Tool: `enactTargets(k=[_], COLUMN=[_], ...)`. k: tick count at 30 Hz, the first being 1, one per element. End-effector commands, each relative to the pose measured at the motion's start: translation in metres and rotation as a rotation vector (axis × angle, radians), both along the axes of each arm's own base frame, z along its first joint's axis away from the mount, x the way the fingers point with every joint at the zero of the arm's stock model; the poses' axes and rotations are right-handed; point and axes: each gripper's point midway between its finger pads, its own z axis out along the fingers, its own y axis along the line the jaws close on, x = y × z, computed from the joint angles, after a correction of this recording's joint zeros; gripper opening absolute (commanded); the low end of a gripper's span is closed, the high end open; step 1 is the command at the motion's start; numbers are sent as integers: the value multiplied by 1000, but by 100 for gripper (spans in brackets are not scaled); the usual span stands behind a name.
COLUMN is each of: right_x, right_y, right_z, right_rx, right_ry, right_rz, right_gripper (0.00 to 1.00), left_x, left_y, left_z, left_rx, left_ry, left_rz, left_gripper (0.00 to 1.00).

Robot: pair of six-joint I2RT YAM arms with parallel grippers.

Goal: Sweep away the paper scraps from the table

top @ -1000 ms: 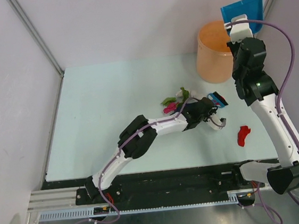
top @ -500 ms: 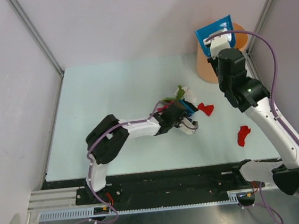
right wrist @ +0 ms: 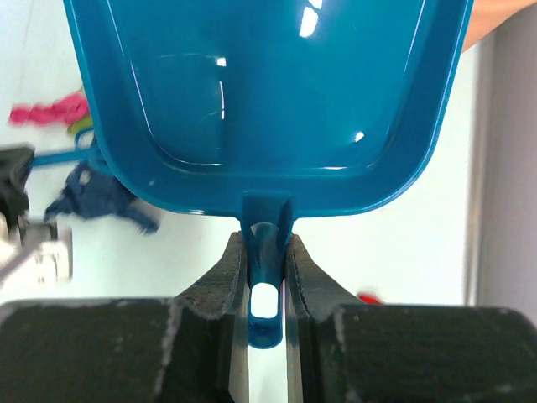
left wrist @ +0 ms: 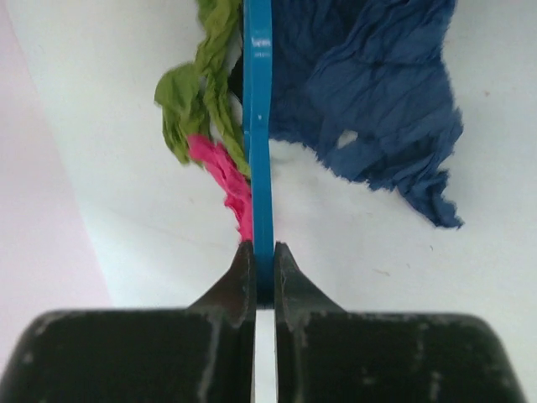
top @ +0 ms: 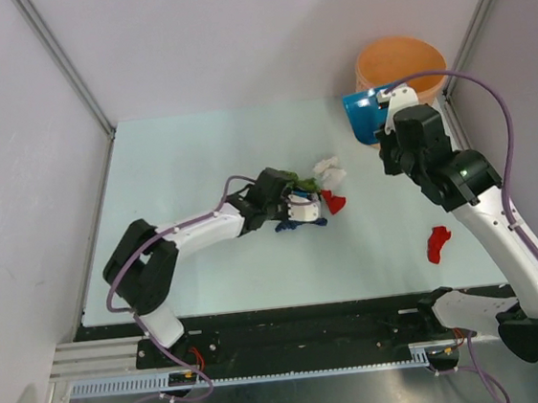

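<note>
Paper scraps lie mid-table [top: 178,163]: a white one [top: 328,169], a green one [top: 291,178], a red one [top: 335,203] and a dark blue one [top: 302,221]. Another red scrap [top: 437,242] lies apart at the right. My left gripper [top: 296,202] is shut on a thin blue sweeping tool [left wrist: 257,126], seen edge-on, with green [left wrist: 189,92] and pink [left wrist: 225,172] scraps against its left face and the dark blue scrap [left wrist: 377,92] on its right. My right gripper [right wrist: 267,239] is shut on the handle of the blue dustpan [right wrist: 268,84], held right of the pile [top: 361,117].
An orange bucket [top: 399,61] stands at the table's back right corner, just behind the dustpan. Metal frame posts rise at the back corners. The black rail [top: 301,325] with the arm bases runs along the near edge.
The left arm swung left, dragging the tool and the scraps with it. The right arm brought the dustpan from above the bucket down and left toward the table.
</note>
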Motion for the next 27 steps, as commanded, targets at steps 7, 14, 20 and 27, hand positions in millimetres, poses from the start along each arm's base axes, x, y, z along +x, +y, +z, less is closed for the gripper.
enactTargets(k=[7,14,20,27], right_x=[-92,-141,-161,-155], right_y=[51,84,99,100], right_z=[-123,-167,-219,-257], right_rx=[161,159,72,-58], right_ry=[604,765,930,993], right_rz=[135,203,225,194], right_gripper=[0,0,0,0], left_x=[-8,-36,-33,-50], left_y=[8,17,31,40], left_z=[83,66,57,50], left_rx=[-493,-505,-505,-469], left_ry=[312,473,484,532], left_rz=[315,430,529,540], left_gripper=[0,0,0,0])
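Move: The navy paper scrap, nearest in the pile, lies about 7 cm right of the left hand, level fore and aft and some 7 cm below; the green scrap is 6 cm ahead and 5 cm right of that hand, and a red one 14 cm right and 1 cm ahead. From the right hand, holding the dustpan high, the navy scrap lies about 4 cm ahead, 18 cm left and 31 cm down, the red one 6 cm ahead and 10 cm left. Still gripping the dustpan, the right hand brings it down about 25 cm while drawing back some 16 cm and going 9 cm left, tipping the fingers from forward to nearly straight down so the pan comes low on the near side of the pile, mouth towards the scraps. Meanwhile the left hand keeps hold of the brush, lifts it some 6 cm, then eases back and left and sinks a little, twisting counter-clockwise roughly 50 degrees, away from the navy scrap. ##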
